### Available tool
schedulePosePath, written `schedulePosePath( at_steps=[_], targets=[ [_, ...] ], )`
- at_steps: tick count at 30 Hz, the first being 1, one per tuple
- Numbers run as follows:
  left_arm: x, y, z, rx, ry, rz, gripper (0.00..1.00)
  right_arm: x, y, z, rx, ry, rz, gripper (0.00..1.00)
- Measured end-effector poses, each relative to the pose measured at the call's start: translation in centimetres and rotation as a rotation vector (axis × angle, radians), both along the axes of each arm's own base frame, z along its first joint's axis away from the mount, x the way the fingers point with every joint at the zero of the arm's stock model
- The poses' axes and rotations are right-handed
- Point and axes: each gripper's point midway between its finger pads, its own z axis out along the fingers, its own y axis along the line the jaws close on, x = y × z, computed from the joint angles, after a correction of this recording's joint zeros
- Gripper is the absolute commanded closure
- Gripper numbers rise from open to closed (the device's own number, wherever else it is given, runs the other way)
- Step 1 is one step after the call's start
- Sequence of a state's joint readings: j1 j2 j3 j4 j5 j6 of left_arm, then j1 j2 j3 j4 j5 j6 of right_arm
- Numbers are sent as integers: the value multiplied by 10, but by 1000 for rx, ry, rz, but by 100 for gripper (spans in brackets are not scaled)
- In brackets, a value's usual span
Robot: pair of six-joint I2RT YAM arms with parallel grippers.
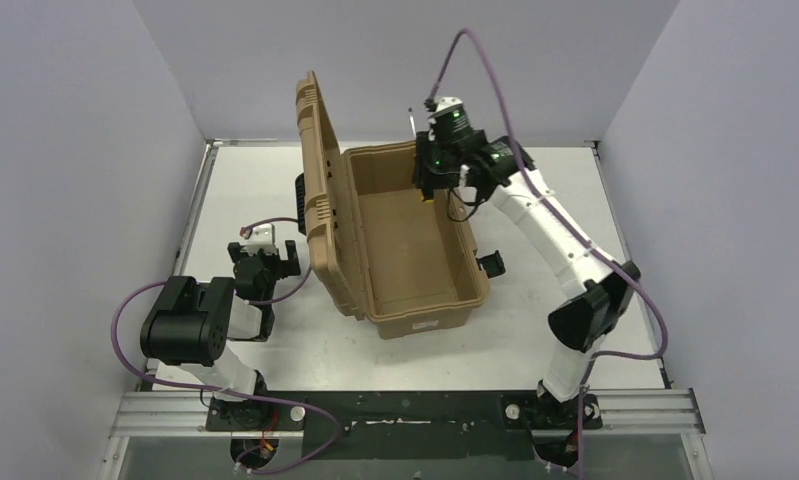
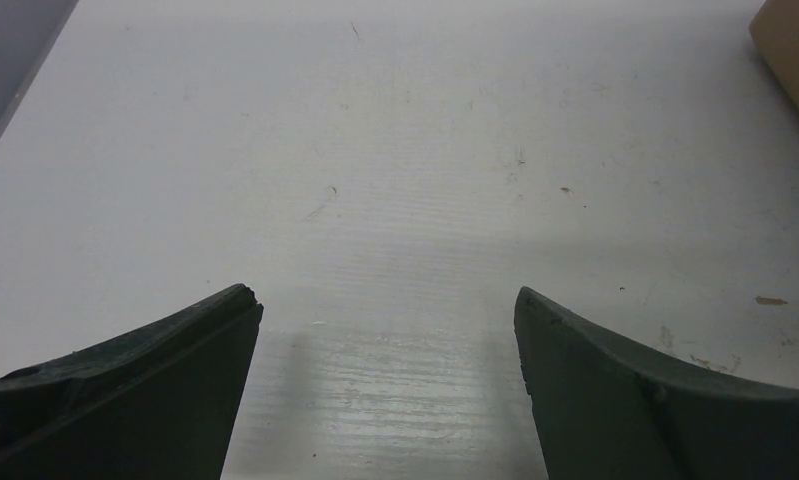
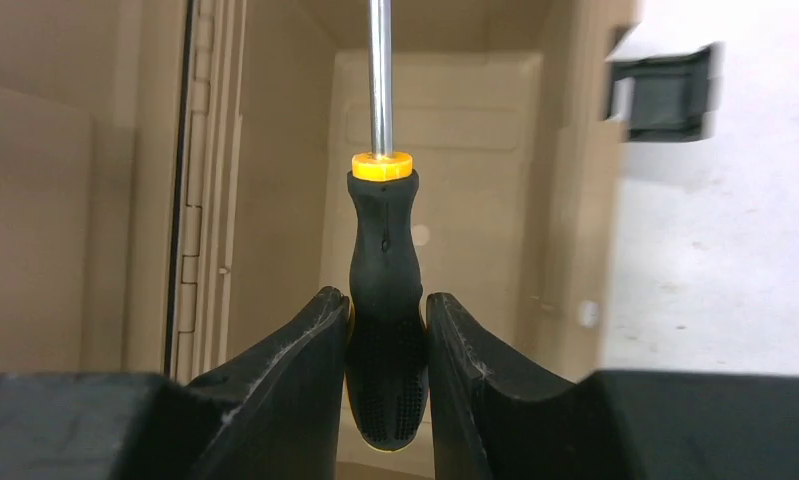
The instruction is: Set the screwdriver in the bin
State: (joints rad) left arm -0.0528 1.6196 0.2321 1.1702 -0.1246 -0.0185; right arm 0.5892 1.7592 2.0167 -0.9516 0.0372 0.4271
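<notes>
The bin point(image 1: 430, 318) is a large tan case in the middle of the table, its ribbed lid point(image 1: 320, 190) standing open on the left. My right gripper point(image 1: 430, 180) hangs over the bin's far end, shut on the screwdriver. In the right wrist view the fingers point(image 3: 315, 350) clamp the black-and-orange handle of the screwdriver point(image 3: 383, 260), and its silver shaft points away over the bin's inside point(image 3: 475, 150). My left gripper point(image 1: 265, 262) is low over the table left of the lid. It is open, with bare table between its fingers point(image 2: 175, 380).
A black latch point(image 1: 492, 263) sticks out of the bin's right side, also seen in the right wrist view point(image 3: 665, 90). A tan corner of the bin point(image 2: 795, 50) shows at the left wrist view's upper right. Grey walls enclose the white table.
</notes>
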Motion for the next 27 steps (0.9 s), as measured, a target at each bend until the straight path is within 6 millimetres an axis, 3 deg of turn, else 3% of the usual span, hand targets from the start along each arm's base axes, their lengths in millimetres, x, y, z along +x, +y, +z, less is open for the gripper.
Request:
schedulePosePath(
  at_steps=[2,7,10,14,20,26,27],
  targets=[
    [0,0,0,0,0,0,3,-1,21,-26,-16,48,26,100],
    [0,0,0,0,0,0,3,-14,60,-121,-100,228,88,100],
    [0,0,0,0,0,0,3,-20,68,-176,-158,320,106,100],
    [0,0,0,0,0,0,3,-34,64,-228,-217,407,116,100],
    [0,0,0,0,0,0,3,-40,57,-271,-245,456,98,98],
    [0,0,0,0,0,0,3,-36,57,-278,-218,441,71,52],
    [0,0,0,0,0,0,3,-35,57,-278,-214,443,64,49]
  ],
)
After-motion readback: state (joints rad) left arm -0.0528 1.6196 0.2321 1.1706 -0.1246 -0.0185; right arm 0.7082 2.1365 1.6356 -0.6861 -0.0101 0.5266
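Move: The screwdriver is already gripped by its handle in the right hand, high over the bin: the bin's middle lies about 22 cm below, 5 cm to the left and 4 cm back. The raised lid stands some 20 cm to the left and 4 cm back, near hand height. The near latch is about 9 cm back and 14 cm right, the far latch 15 cm ahead and 9 cm right, both some 21 cm below. From the left hand the bin's middle is about 35 cm right, 3 cm back and 3 cm higher. The screwdriver is lowered about 28 cm in the right hand down into the bin, fast at first and then easing to a stop close over its floor, with some 6 cm to the left early on and 4 cm back. The wrist tips the fingers down by some 30 degrees on the way, and right at the end they start to loosen around the handle. ##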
